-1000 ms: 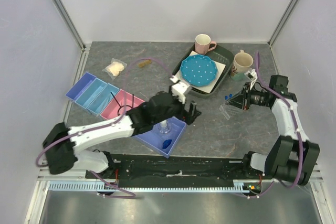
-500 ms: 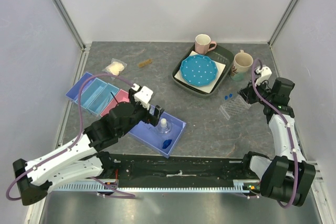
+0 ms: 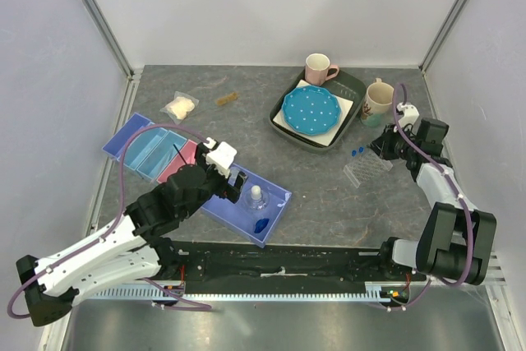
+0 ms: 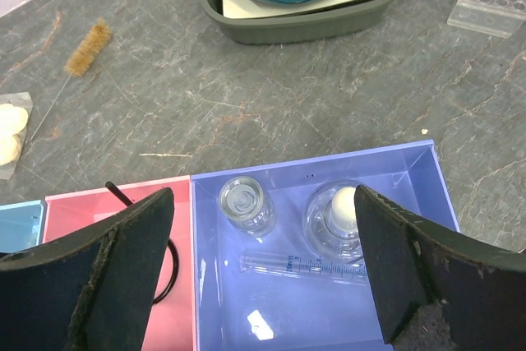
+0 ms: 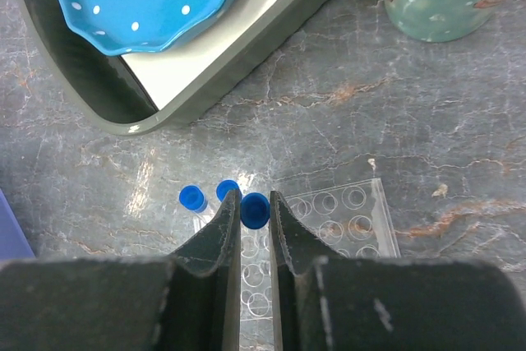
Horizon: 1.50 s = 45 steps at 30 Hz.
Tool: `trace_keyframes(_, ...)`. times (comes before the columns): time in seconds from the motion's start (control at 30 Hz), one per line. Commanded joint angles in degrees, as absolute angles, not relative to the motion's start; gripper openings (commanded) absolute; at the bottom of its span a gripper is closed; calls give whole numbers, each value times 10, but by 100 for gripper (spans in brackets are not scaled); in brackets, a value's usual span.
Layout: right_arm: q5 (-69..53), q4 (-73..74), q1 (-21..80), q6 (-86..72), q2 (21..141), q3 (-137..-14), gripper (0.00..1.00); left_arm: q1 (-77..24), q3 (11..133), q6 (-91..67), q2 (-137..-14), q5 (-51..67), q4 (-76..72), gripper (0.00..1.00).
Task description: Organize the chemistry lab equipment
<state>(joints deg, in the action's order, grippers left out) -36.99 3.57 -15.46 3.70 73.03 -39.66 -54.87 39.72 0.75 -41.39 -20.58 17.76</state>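
Observation:
My right gripper (image 5: 254, 197) is shut on a tiny blue-capped tube (image 5: 255, 211), held over the back left corner of the clear tube rack (image 5: 337, 223). Two more blue-capped tubes (image 5: 192, 198) stand just left of it. My left gripper (image 4: 265, 193) hangs open above the purple bin (image 4: 411, 174), holding nothing. Under it are a small clear bottle (image 4: 245, 204), a white-stoppered bottle (image 4: 341, 215) and a graduated glass tube (image 4: 304, 265). A black wire ring (image 4: 170, 273) lies in the pink bin (image 4: 82, 207). The blue hexagonal piece (image 3: 260, 224) lies in the purple bin's near end.
A grey tray (image 3: 289, 125) with the blue dotted plate (image 3: 311, 109) stands at the back, with a pink mug (image 3: 318, 66) behind and a patterned mug (image 3: 379, 100) to its right. A bag of white wads (image 3: 180, 106) and a brush (image 3: 227, 99) lie back left. Blue bins (image 3: 136, 142) continue the row leftward.
My left arm has drawn back to the left along the purple bin, its jaws staying open. My right wrist shifted slightly back and right over the rack, still shut on the tube.

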Motion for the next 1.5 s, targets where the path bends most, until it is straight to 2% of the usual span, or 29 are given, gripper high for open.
trace_keyframes(0.0,-370,14,-144,29,751,-409,16,-549,403,26,-396,-216,170,96)
trace_keyframes(0.37,-331,16,-130,50,779,-415,18,-548,404,27,-397,-216,171,96)
trace_keyframes(0.83,-304,12,-109,91,758,-405,18,-549,403,28,-404,-219,172,96)
trace_keyframes(1.0,-328,29,-100,115,766,-406,22,-549,403,27,-403,-220,172,96)
trace_keyframes(1.17,-348,59,-101,141,760,-410,32,-549,403,26,-403,-221,175,96)
trace_keyframes(1.47,-359,74,-100,156,710,-408,42,-549,403,26,-402,-220,177,96)
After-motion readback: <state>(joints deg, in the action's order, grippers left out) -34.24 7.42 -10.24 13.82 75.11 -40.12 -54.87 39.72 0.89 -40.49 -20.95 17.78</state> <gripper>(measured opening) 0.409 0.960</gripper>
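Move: Just below the right hand, which already holds a blue-capped tube, sits the clear tube rack, its middle some 2 cm to the right, about 1 cm back and 6 cm down. Two other blue-capped tubes stand 3 and 4 cm to the hand's left, nearly level ahead. The flowered mug is roughly 11 cm ahead and 1 cm right. From the left hand the rack lies about 11 cm ahead, 31 cm right and 16 cm below. Lowering the tube about 2 cm into the far side of the rack, the right hand eases roughly 1 cm forward and rolls slightly, left side dipping. The fingers then open to about twice their gap and let go of the tube, while the hand slips 1.5 cm back and 1 cm left towards the neighbouring blue caps, turning a little counter-clockwise. ##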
